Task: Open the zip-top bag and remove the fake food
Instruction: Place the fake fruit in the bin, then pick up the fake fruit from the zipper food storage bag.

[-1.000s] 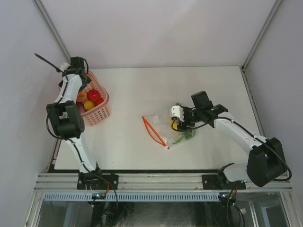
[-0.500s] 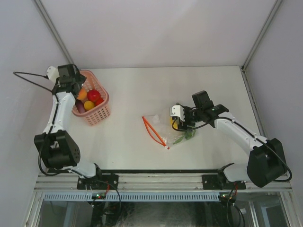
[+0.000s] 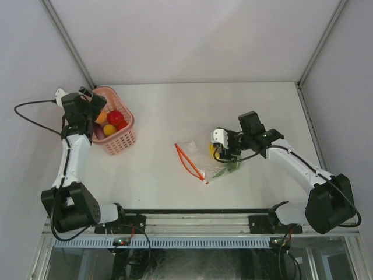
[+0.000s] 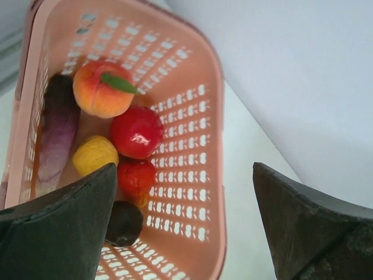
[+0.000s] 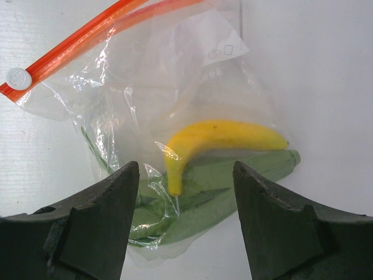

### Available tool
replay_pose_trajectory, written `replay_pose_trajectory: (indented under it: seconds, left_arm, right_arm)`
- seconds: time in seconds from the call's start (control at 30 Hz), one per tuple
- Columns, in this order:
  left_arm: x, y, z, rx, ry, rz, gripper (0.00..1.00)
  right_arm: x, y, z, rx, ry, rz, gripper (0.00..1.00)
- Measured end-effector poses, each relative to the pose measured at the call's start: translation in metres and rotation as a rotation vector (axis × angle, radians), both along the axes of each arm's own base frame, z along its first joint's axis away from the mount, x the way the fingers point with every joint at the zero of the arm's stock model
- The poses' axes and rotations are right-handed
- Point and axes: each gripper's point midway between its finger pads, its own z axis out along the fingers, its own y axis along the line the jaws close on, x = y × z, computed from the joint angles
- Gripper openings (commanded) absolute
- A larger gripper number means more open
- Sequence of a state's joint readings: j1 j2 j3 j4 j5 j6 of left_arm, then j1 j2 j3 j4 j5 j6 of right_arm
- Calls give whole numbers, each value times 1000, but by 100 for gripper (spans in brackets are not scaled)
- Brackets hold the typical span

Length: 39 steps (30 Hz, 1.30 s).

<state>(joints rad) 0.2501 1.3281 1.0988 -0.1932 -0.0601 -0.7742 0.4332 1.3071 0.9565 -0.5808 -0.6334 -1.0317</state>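
The clear zip-top bag (image 3: 198,153) lies on the table with its red-orange zipper strip (image 5: 76,41) on the left side. Inside it, fake food shows through the plastic: a yellow banana (image 5: 221,137) on a green leafy piece (image 5: 233,186). My right gripper (image 3: 223,151) hovers over the bag's right part; in the right wrist view the right gripper (image 5: 186,227) is open, with nothing between its fingers. My left gripper (image 3: 92,100) is open above the pink basket (image 3: 119,143), also empty (image 4: 183,233).
The pink perforated basket (image 4: 192,76) at the table's back left holds a peach (image 4: 102,88), a red round piece (image 4: 137,131), a yellow piece (image 4: 93,154) and a purple eggplant (image 4: 58,137). White walls close in the table on three sides.
My left arm has unfolded and swung outward to the left, and its gripper has risen and turned. The right arm and the bag have hardly moved.
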Motion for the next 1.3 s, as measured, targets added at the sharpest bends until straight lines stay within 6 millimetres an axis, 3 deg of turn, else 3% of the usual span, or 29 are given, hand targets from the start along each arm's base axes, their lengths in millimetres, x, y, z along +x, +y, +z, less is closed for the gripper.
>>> replay_pose_trajectory:
  seconds: [0.17,0.33,0.47,0.63,0.73,0.83,1.1,1.23,1.3]
  left_arm:
    - [-16,-30,50,159,-95,-101,100]
    - [-44,-97,103,315,-242,-309,100]
    - [-73,-122,125,371,-397,-415,100]
    - [-98,-135,114,360,-532,-471,100]
    - [-106,-147,104,337,-581,-528,100]
    - [-110,-164,106,312,-622,-614,100]
    - [-145,-254,100,329,-685,-931,100]
    - [-160,-285,73,371,-664,-1027,95]
    - [-165,-295,54,383,-640,-1059,88]
  right_arm:
    - [0,0,0,6,4,-2,65]
    - [0,0,2,24,15,-3,66]
    - [0,-1,5,42,21,-7,66]
    - [0,-2,7,56,28,-11,66]
    - [0,-2,7,61,31,-14,66]
    - [1,-5,9,71,36,-23,66]
    - [8,-15,11,86,36,-57,66]
    - [11,-20,10,83,40,-76,66]
    - [13,-25,10,80,40,-92,66]
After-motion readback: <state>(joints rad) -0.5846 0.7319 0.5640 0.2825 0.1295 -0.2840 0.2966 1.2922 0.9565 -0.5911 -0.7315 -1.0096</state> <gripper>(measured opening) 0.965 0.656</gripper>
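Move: The banana in the clear bag lies about 50 cm to the right of the left hand, 10 cm back and 22 cm below. The bag's orange zip edge is some 39 cm right of this hand and 17 cm back, and the green vegetables lie 4 cm farther right than the banana and 2 cm nearer the base. The bin is nearly underneath, about 3 cm back and 2 cm right, 14 cm down. From the right hand the banana is about 5 cm forward, 5 cm left and 12 cm below. The empty left hand leaves the bin, climbing about 12 cm at first as it swings right and back, then runs on to the right towards the bag and sinks again near the end, some 30 cm right and 16 cm back in all, its fingers staying open and turning about 60 degrees clockwise from pointing forward and down to nearly level, forward and right. The right hand, part open above the bag and touching nothing that can be seen, shifts a few centimetres right and slightly forward, off to the side of the banana. ##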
